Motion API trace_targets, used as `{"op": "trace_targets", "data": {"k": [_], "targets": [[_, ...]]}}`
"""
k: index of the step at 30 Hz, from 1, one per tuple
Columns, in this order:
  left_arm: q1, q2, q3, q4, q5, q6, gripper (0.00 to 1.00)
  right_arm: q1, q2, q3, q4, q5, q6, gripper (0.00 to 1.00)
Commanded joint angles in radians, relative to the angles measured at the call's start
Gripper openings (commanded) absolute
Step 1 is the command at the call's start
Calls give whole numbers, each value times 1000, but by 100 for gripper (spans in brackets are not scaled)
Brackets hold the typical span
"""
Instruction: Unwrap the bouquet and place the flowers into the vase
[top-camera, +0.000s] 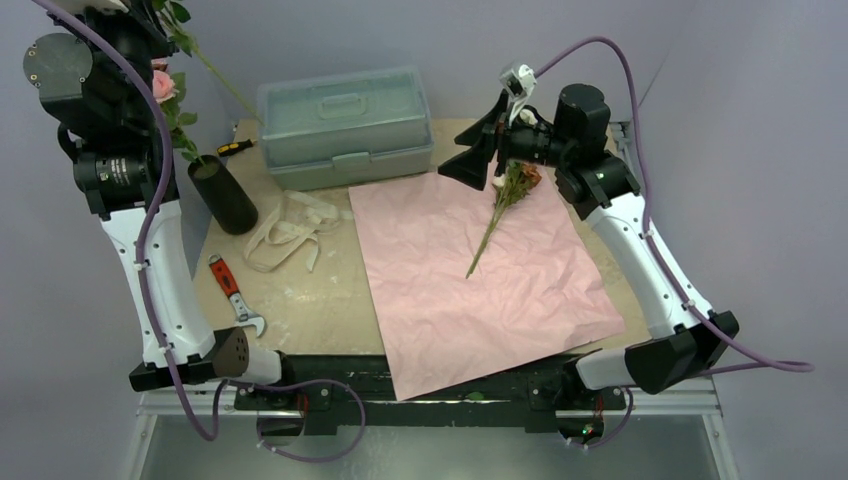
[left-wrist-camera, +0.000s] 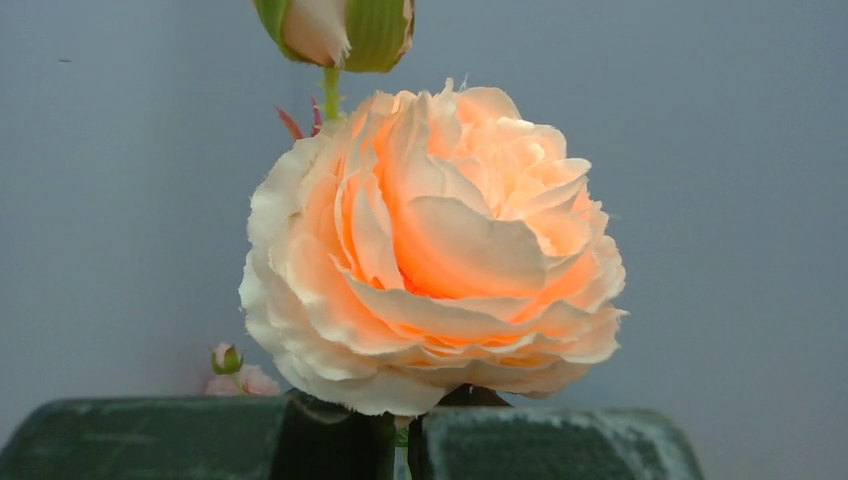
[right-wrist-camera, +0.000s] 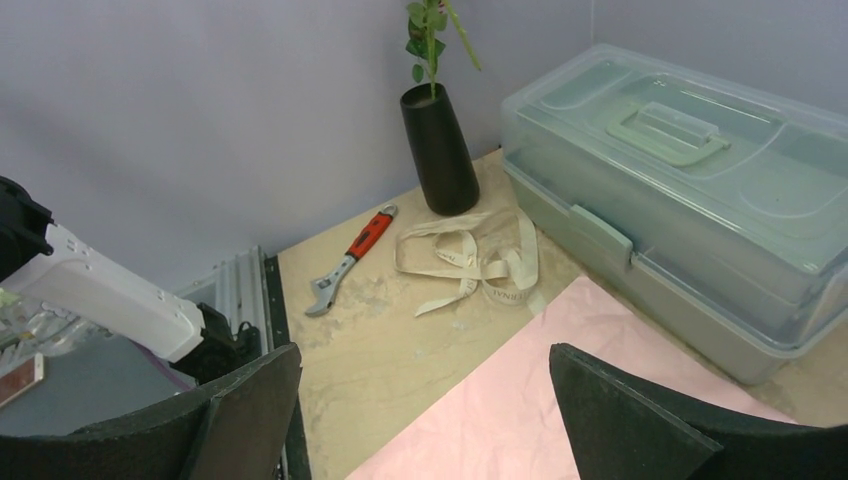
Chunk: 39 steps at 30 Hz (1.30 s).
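Note:
High at the far left, my left gripper is shut on the stem just under a big peach rose. A pink rose hangs beside that arm. From there a leafy stem reaches down into the mouth of the black vase. The bouquet's pink paper lies spread flat. One flower, with brownish and white blooms, lies on its far part. My right gripper hovers open just left of those blooms, holding nothing; its wrist view looks over the paper's corner toward the vase.
A pale green toolbox stands at the back, close behind the paper. Loose beige ribbon lies between the vase and the paper. A red-handled wrench lies front left, and a small screwdriver lies beside the toolbox.

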Motion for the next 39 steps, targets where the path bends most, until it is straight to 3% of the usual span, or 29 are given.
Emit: {"op": "trace_targets", "data": {"k": [1, 5, 12, 22, 33, 39], "targets": [[13, 48, 64, -42, -105, 80, 0, 5, -25, 7, 15, 12, -43, 98], [21, 52, 67, -67, -136, 136, 0, 4, -44, -30, 39, 25, -63, 98], [27, 21, -74, 11, -275, 258, 0, -6, -51, -59, 29, 1, -102, 98], [29, 67, -26, 17, -347, 343, 0, -27, -53, -88, 30, -24, -108, 98], [29, 164, 150, -31, -320, 295, 0, -35, -63, -103, 13, -19, -121, 98], [34, 152, 85, -42, -322, 275, 0, -44, -48, -94, 4, -21, -127, 98]]}}
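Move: The vase that the peach rose is being taken to stands roughly 7 cm ahead of the left hand and 8 cm to its left, its middle some 54 cm below. On the table under that hand, the cream ribbon lies about 3 cm ahead and 8 cm to the right; the green toolbox is some 29 cm ahead and 19 cm to the right. From the right hand the vase is about 12 cm ahead, 53 cm left and 32 cm below. The peach rose stays pinched in the left hand's shut fingers and is carried high across towards the vase: about 8 cm left and 4 cm forward, dipping some 6 cm and then rising back about 3. The wrist turns roughly 25 degrees counter-clockwise and tips slightly down. The right hand, empty and wide open, sinks about 3 cm. ##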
